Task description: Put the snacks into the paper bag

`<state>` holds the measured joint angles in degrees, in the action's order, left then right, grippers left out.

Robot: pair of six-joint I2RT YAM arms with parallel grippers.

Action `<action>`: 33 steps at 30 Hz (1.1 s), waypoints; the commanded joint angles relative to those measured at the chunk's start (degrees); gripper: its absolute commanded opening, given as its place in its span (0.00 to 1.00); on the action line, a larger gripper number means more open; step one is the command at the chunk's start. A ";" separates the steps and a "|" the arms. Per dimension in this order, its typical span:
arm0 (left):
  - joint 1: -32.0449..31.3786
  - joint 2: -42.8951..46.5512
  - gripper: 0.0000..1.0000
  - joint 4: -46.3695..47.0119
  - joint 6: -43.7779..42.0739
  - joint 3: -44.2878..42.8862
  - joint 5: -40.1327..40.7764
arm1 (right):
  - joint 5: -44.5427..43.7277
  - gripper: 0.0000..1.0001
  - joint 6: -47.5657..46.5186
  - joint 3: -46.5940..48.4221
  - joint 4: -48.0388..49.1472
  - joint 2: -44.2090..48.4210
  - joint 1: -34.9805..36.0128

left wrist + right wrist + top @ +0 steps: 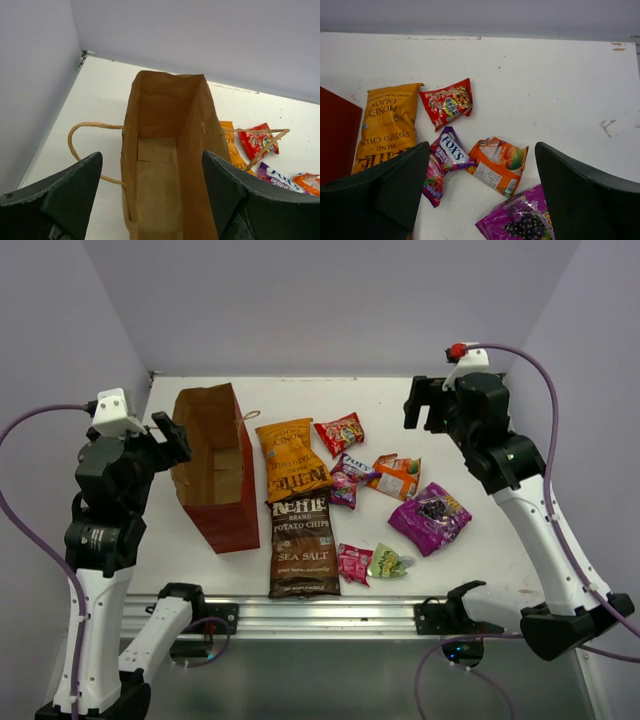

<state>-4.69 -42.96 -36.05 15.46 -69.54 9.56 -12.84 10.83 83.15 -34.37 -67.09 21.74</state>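
Note:
The reddish-brown paper bag stands open at the left of the table. Its tan inside looks empty. My left gripper is open above its left rim, with the bag mouth showing between the jaws. The snacks lie to the right of the bag: an orange Kettle bag, a dark-brown Kettle bag, a red packet, a Fox's packet, an orange packet, a purple bag, a pink packet and a green packet. My right gripper is open and empty, high above the orange packet.
Lavender-grey walls close in the table on the left, back and right. A metal rail runs along the near edge. The bag's twine handles hang out to both sides.

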 commanded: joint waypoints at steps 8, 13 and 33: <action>-0.32 -3.35 0.77 -10.17 5.80 0.28 4.24 | -0.34 0.91 0.51 1.04 1.59 -1.64 0.24; -0.41 -3.89 0.70 -12.64 8.44 1.86 3.01 | -0.52 0.91 0.24 0.96 1.59 -1.55 0.24; -0.32 -5.38 0.36 -15.01 8.71 6.61 1.07 | 2.37 0.89 1.04 -0.71 1.85 -1.81 0.24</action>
<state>-4.69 -48.42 -51.48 23.66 -63.77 11.53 -12.47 11.20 83.07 -34.63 -68.95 21.74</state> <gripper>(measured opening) 0.441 0.905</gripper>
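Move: The left hand is about 13 cm above the near part of the paper bag's left rim, which lies 1 cm back and level sideways. The bag's middle is some 10 cm ahead, 6 cm right and 26 cm below. On the table, 37 cm down, lie the honey chips, 22 cm ahead and 22 cm right, and the sea salt chips, level ahead and 25 cm right. From the right hand that rim lies some 54 cm left, 10 cm back and 12 cm below. The left hand sinks about 12 cm, tipping down some 25 degrees, fingers half closing astride the bag's left rim. ##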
